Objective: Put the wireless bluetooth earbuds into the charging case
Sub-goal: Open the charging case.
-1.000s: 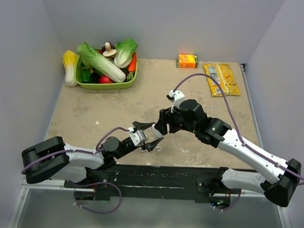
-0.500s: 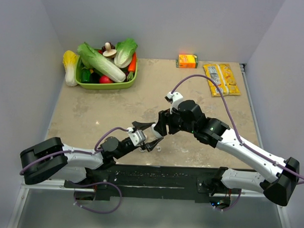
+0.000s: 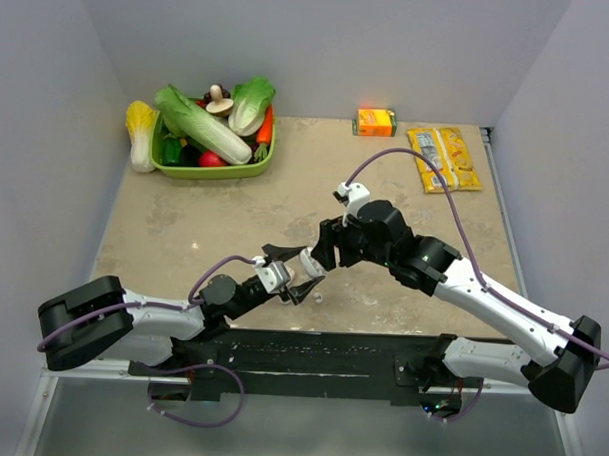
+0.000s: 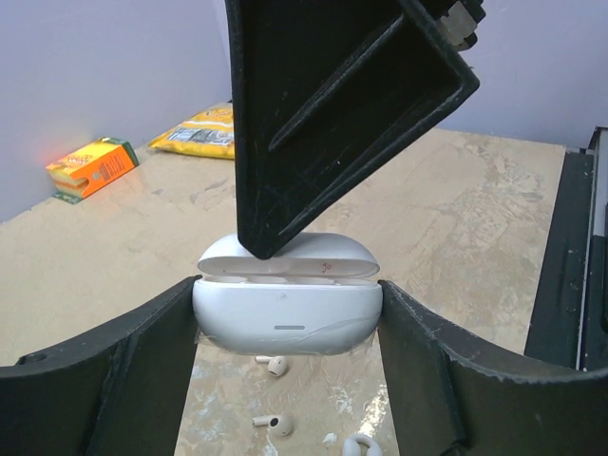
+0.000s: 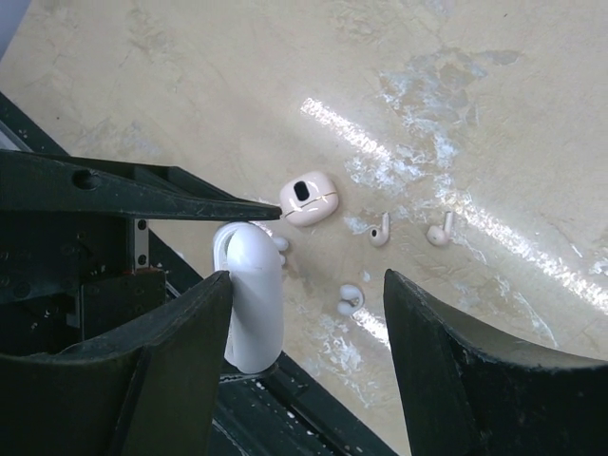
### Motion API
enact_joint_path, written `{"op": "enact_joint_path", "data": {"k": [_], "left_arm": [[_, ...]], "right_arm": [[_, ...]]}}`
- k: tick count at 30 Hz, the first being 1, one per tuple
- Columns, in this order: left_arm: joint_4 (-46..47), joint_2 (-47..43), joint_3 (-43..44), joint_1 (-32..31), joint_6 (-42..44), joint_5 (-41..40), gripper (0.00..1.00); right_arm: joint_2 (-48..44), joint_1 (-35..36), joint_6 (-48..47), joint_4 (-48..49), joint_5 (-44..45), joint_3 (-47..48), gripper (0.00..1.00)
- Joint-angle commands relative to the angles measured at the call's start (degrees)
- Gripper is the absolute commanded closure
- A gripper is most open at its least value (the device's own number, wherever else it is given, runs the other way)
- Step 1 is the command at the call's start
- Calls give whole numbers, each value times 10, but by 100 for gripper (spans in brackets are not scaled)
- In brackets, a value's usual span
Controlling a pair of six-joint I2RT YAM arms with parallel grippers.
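The charging case (image 4: pixel 285 309), glossy white and oval, is clamped by its ends between my left gripper's (image 4: pixel 287 296) two fingers and held above the table with its lid ajar. One finger (image 4: pixel 323 114) of my right gripper reaches down from above, its tip resting on the lid's edge. In the right wrist view the case (image 5: pixel 253 294) stands just inside the left finger of my right gripper (image 5: pixel 306 281), whose jaws are open and hold nothing. Two stemmed earbuds (image 5: pixel 380 230) (image 5: pixel 439 231) and a looped one (image 5: pixel 349 299) lie loose on the table below. From above, both grippers meet at the case (image 3: pixel 307 262).
A small pinkish closed case (image 5: pixel 309 197) lies next to the loose earbuds. At the back stand a green basket (image 3: pixel 255 169) of toy vegetables, an orange box (image 3: pixel 375 121) and a yellow packet (image 3: pixel 444 158). The black base rail (image 3: pixel 300 348) runs along the near edge.
The right wrist has shifted very slightly near the case. The left gripper's hold on the case is the same.
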Motion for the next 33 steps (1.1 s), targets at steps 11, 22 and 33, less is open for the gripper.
{"op": "enact_joint_path", "data": {"k": [11, 22, 33], "left_arm": [[131, -20, -12, -4, 12, -10, 100], [165, -22, -22, -5, 10, -14, 100], [183, -37, -35, -10, 14, -16, 100]], "right_arm": [[-77, -25, 10, 64, -60, -30, 34], [-27, -26, 29, 89, -107, -46, 47], [-28, -59, 40, 124, -157, -72, 59]]}}
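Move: About 2 cm back and 3 cm left of the right hand, roughly 1 cm lower, is the slightly ajar lid of the charging case. The left hand already grips the case base; from that hand the lid is some 2 cm right and 1 cm ahead, 1 cm higher. On the table about 17 cm below the left hand, the pink case lies 6 cm left and level, one earbud 2 cm ahead and straight in line, another 4 cm ahead and 4 cm right. Starting with its fingertip at the lid's front edge, the right hand pushes about 2 cm right and 1 cm forward, away from the left hand, then lifts back and left in an arc nearly 3 cm high and sinks again, ending with the tip against the lid's inner side. It rolls some 10 degrees, left side rising, and partly closes its fingers around the lid. The left hand keeps its grip on the base, easing about 1 cm left. ##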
